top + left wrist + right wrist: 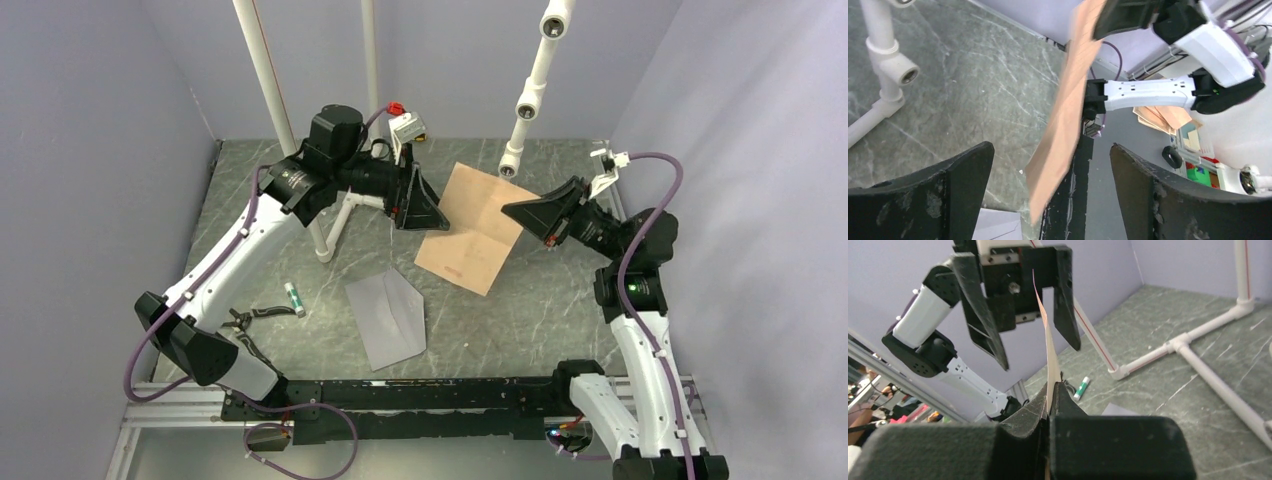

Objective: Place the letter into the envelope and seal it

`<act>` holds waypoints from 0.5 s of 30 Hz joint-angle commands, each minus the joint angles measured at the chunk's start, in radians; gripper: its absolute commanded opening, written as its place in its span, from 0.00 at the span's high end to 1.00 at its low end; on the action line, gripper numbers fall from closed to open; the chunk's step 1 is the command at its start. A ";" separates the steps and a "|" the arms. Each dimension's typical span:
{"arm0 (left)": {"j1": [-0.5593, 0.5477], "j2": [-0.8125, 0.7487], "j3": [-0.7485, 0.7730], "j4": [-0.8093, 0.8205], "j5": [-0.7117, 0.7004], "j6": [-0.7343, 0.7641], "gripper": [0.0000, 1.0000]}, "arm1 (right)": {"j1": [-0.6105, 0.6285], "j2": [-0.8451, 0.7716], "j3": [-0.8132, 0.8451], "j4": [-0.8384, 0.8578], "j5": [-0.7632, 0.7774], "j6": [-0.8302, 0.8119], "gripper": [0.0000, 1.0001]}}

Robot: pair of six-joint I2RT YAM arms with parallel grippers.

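The letter (pixel 470 235), a tan sheet, hangs above the table between the two arms. My right gripper (pixel 515 212) is shut on its right edge; in the right wrist view the letter (pixel 1048 347) rises edge-on out of the shut right gripper (pixel 1050 392). My left gripper (pixel 432 215) is open, its jaws to either side of the letter's left edge without touching it. The left wrist view shows the letter (pixel 1063 125) between the spread fingers (pixel 963 185). The pale grey envelope (pixel 388 318) lies flat on the table nearer the arm bases.
A glue stick (pixel 294 299) lies left of the envelope. A white pipe frame (pixel 330 225) stands at the back left, under the left arm. Another jointed white pipe (pixel 525 100) hangs above the back of the table. Grey walls close in three sides.
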 commanded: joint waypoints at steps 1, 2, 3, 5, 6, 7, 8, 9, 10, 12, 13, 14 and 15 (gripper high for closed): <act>0.010 -0.040 0.005 -0.034 -0.102 0.013 0.07 | 0.000 0.003 0.105 -0.039 0.050 -0.038 1.00; 0.015 -0.038 -0.001 -0.033 -0.107 0.008 0.07 | 0.000 0.005 0.117 -0.031 0.048 -0.030 1.00; 0.016 -0.035 -0.004 -0.030 -0.113 -0.002 0.07 | 0.000 0.009 0.127 -0.017 0.042 -0.022 1.00; 0.020 -0.029 -0.003 -0.011 -0.116 -0.033 0.10 | 0.000 0.017 0.150 -0.011 0.037 -0.009 1.00; 0.022 -0.027 -0.002 0.001 -0.096 -0.046 0.15 | 0.000 0.017 0.160 -0.010 0.039 -0.006 1.00; 0.025 -0.027 -0.003 0.019 -0.074 -0.057 0.21 | 0.000 0.016 0.168 -0.007 0.043 -0.004 1.00; 0.026 -0.029 -0.006 0.035 -0.053 -0.069 0.28 | 0.000 0.015 0.178 -0.011 0.050 -0.005 1.00; 0.028 -0.032 -0.013 0.051 -0.036 -0.081 0.38 | 0.000 0.014 0.188 -0.017 0.057 -0.011 1.00; 0.032 -0.034 -0.021 0.066 -0.022 -0.091 0.46 | 0.000 0.011 0.200 -0.027 0.065 -0.020 1.00; 0.038 -0.037 -0.038 0.109 0.018 -0.123 0.61 | 0.000 0.013 0.224 -0.048 0.080 -0.035 1.00; 0.039 -0.040 -0.050 0.142 0.043 -0.150 0.72 | 0.000 0.016 0.233 -0.057 0.086 -0.041 1.00; 0.039 -0.042 -0.065 0.184 0.055 -0.187 0.79 | 0.000 0.018 0.238 -0.056 0.088 -0.039 1.00; 0.039 -0.044 -0.081 0.238 0.087 -0.223 0.83 | 0.000 0.019 0.240 -0.047 0.088 -0.032 1.00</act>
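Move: The letter hangs in the air from the right gripper; its middle is about 6 cm to the left gripper's right and 2 cm back, roughly level, its left edge already between the open fingers. The right gripper is some 12 cm to the left one's right and 1 cm farther out; the envelope lies about 10 cm left, 6 cm back and 35 cm below. From the right gripper, the letter's middle is about 6 cm left and 3 cm back. Keep the right gripper shut on the letter's right side and raise it straight up about 6 cm, tipping the hand up slightly. Meanwhile ease the left gripper forward by only 1.5 cm or so, turning it some 5 degrees counter-clockwise, then bring its wide-open fingers most of the way together around the letter's left edge. ##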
